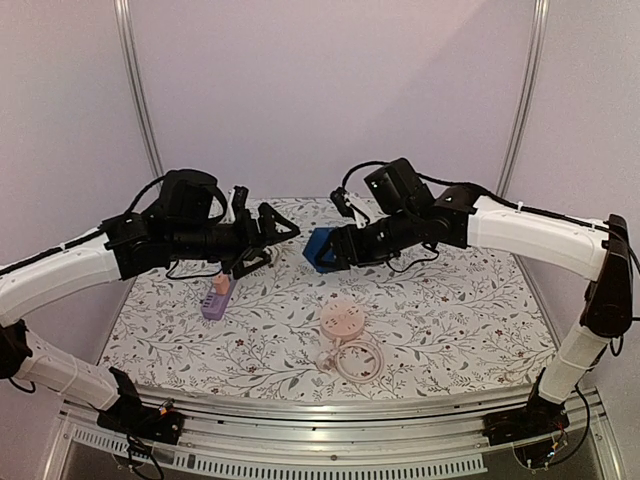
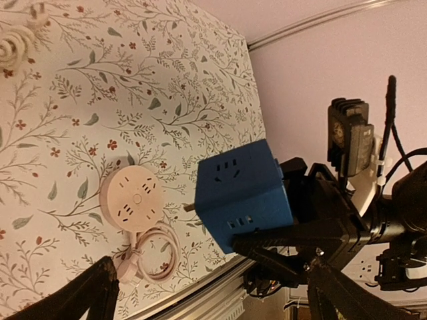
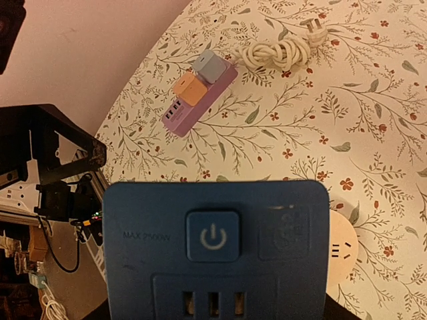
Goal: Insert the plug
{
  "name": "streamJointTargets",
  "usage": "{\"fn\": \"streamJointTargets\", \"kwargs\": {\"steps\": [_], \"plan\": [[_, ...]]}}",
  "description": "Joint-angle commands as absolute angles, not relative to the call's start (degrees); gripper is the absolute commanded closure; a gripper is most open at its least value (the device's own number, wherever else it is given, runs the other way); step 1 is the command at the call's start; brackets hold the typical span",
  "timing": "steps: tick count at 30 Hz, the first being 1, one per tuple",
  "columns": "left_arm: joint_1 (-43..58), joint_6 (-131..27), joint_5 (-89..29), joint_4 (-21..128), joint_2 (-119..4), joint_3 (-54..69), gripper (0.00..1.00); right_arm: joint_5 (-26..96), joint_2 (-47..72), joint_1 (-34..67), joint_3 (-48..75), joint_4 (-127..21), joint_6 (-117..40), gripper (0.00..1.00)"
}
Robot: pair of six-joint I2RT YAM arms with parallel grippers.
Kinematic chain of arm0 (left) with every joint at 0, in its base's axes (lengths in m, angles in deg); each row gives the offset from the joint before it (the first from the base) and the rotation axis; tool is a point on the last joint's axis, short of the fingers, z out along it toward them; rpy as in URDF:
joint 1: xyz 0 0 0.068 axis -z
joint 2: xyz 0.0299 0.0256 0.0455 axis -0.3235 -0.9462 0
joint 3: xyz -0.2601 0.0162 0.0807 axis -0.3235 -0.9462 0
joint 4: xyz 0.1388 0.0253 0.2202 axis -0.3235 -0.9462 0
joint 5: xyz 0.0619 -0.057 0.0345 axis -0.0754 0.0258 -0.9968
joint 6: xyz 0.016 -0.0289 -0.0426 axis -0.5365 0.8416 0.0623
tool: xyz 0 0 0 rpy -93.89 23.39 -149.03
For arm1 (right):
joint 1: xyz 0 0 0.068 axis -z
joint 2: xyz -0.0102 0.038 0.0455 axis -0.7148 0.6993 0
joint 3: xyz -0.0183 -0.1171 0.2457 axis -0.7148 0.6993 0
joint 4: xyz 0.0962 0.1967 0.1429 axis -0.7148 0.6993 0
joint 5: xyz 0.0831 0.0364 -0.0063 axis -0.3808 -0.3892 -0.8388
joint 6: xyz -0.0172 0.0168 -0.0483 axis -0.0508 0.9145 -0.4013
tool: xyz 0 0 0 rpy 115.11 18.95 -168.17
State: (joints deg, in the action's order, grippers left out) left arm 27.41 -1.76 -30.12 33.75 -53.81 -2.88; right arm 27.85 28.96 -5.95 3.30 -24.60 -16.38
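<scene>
A blue cube plug (image 1: 319, 249) hangs above the middle of the table with my right gripper (image 1: 338, 248) shut on it. In the left wrist view the blue cube (image 2: 243, 193) shows a metal prong (image 2: 190, 208) on its left face, and black fingers (image 2: 313, 200) clamp its right side. In the right wrist view its power-button face (image 3: 217, 247) fills the bottom and hides my fingers. My left gripper (image 1: 272, 236) stands open just left of the cube, nothing between its fingers (image 2: 93, 297). A pink round socket (image 1: 342, 320) with a coiled cord (image 1: 355, 358) lies on the table below.
A purple power strip (image 1: 217, 297) with small cube chargers (image 3: 200, 77) plugged in lies at the left of the floral tablecloth. A bundled white cable with a plug (image 3: 277, 53) lies behind it. The table's metal front rail (image 1: 330, 420) runs along the near edge.
</scene>
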Motion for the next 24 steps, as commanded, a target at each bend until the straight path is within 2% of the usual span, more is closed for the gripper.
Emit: {"fn": "streamJointTargets", "kwargs": {"steps": [1,7,12,18,24], "plan": [[27.11,-10.81,-35.47,19.85,-52.75,-1.01,0.02,32.73,23.87,-5.3,5.48,-22.73,-21.13,1.0],[29.16,-15.02,-43.13,11.66,-53.42,-1.48,0.03,32.99,17.02,-0.57,10.78,-20.43,-22.03,1.0],[32.81,-16.6,-46.82,8.45,-58.92,0.86,0.05,32.47,11.75,3.0,13.96,-19.82,-23.13,1.0],[40.31,-18.51,-50.69,7.46,-70.5,6.99,0.05,37.54,9.79,4.37,14.52,-16.49,-24.02,1.0],[45.37,-19.0,-50.86,2.49,-87.22,20.04,0.06,43.14,8.26,5.31,15.18,-14.29,-21.86,1.0]]}}
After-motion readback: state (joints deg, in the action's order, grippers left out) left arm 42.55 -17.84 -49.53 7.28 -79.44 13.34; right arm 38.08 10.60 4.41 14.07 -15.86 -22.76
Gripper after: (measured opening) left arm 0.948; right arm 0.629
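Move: The round pink socket, apparently what the open left hand goes for, lies roughly 12 cm to that hand's right, 5 cm ahead and some 25 cm below. The pink plug lies about 8 cm right, 6 cm back and 26 cm down, with its coiled cord about 7 cm farther right than the plug; the blue cube is 8 cm right and 5 cm below. For the right hand, already gripping that cube, the socket lies 21 cm below, 3 cm ahead and 2 cm right. The right fingers keep their grip on the blue cube and carry it some 13 cm to the right, away from above the round pink socket, turning slightly clockwise. Meanwhile the empty left hand sinks about 13 cm towards the socket and plug, swinging first left, then back to the right and a little towards its base, while its wrist rolls some 45 degrees to bring the wide-open fingers from slanting rightward to pointing mostly down. ##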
